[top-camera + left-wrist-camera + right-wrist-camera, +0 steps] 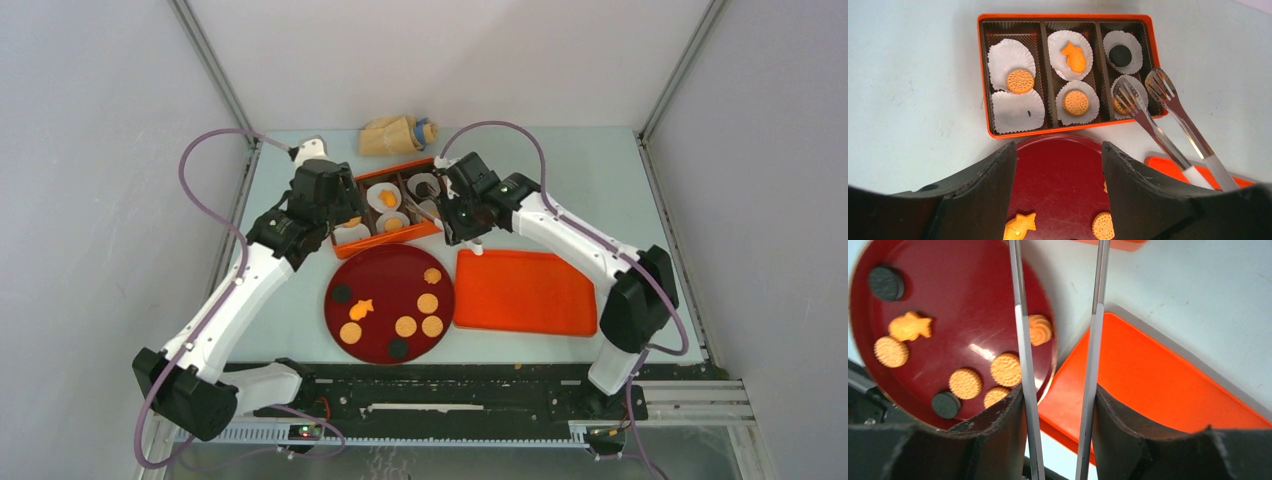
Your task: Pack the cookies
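Note:
Several cookies, tan rounds, dark discs and an orange fish (361, 309), lie on the dark red plate (385, 272). The orange box (1063, 16) holds paper liners with a tan round cookie (1020, 81), a fish cookie (1074, 56), a dark cookie (1120, 55) and another tan one (1076, 102). My right gripper (1058, 392) is shut on metal tongs (1020, 340). The tongs' tips (1148, 90) hang spread over the box's right column. My left gripper (1059, 147) is open and empty above the left end of the box.
The orange lid (525, 292) lies right of the plate. A tan bag (398, 133) sits behind the box. One liner (1018, 112) in the box's left column has no cookie in it. Both arms crowd the box from either side.

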Robot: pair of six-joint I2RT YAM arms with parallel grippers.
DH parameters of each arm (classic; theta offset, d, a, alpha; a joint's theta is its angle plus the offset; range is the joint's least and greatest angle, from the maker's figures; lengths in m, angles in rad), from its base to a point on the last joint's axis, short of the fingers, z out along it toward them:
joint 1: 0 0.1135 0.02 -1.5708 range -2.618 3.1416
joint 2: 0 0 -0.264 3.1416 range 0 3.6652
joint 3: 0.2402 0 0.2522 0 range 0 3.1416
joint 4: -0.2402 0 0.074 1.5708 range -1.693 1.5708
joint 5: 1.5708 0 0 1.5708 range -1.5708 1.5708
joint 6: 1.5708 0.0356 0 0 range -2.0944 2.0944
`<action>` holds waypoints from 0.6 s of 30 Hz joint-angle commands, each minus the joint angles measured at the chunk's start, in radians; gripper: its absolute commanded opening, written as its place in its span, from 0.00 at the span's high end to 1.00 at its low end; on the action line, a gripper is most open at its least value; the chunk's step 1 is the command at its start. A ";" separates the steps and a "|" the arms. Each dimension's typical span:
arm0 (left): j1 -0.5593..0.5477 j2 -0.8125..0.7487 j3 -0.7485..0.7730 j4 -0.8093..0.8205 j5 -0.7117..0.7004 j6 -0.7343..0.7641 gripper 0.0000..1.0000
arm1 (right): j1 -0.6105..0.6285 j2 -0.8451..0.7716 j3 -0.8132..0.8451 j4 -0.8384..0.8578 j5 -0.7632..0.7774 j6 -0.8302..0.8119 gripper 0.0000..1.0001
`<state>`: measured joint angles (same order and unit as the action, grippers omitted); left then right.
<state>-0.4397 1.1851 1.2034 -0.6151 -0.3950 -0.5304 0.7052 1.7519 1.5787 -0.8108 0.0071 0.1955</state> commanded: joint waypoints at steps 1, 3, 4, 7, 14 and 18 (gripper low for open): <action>0.007 -0.047 0.077 -0.009 -0.049 0.011 0.32 | 0.108 -0.140 -0.003 0.013 0.033 0.000 0.48; 0.011 -0.052 0.088 -0.023 -0.048 0.000 0.32 | 0.184 -0.171 -0.044 0.009 0.035 0.003 0.48; 0.015 -0.053 0.090 -0.029 -0.039 -0.006 0.32 | 0.215 -0.184 -0.068 0.008 0.038 0.010 0.48; 0.026 -0.056 0.091 -0.047 0.003 -0.026 0.32 | 0.304 -0.212 -0.146 0.009 0.030 0.024 0.48; 0.028 -0.136 0.010 -0.053 0.060 -0.076 0.32 | 0.500 -0.196 -0.243 -0.033 0.073 0.065 0.48; 0.029 -0.198 -0.029 -0.068 0.062 -0.085 0.32 | 0.559 -0.173 -0.282 -0.038 0.128 0.078 0.47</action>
<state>-0.4164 1.0622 1.2175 -0.6712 -0.3519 -0.5854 1.2232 1.5753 1.3079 -0.8570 0.0624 0.2379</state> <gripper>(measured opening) 0.680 0.530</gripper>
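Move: The plate of cookies, where the right hand's tongs are bound, has its middle about 17 cm left of that hand, 9 cm back and 14 cm below. On it the fish cookie lies some 23 cm left and 10 cm back, the swirl cookie 7 cm left and 2 cm back. The box's middle is 16 cm left and 15 cm ahead of the right hand. From the left hand the plate is 8 cm right, 11 cm back, 23 cm below. The open tongs, still gripped in the right hand, leave the box's front-right cup: the hand rises about 4 cm, then sweeps back roughly 20 cm and slightly left, swinging about 25 degrees counter-clockwise and sinking towards plate level so the tips come over the plate near the fish cookie. The left hand, empty and open, lifts and backs off a few centimetres. ##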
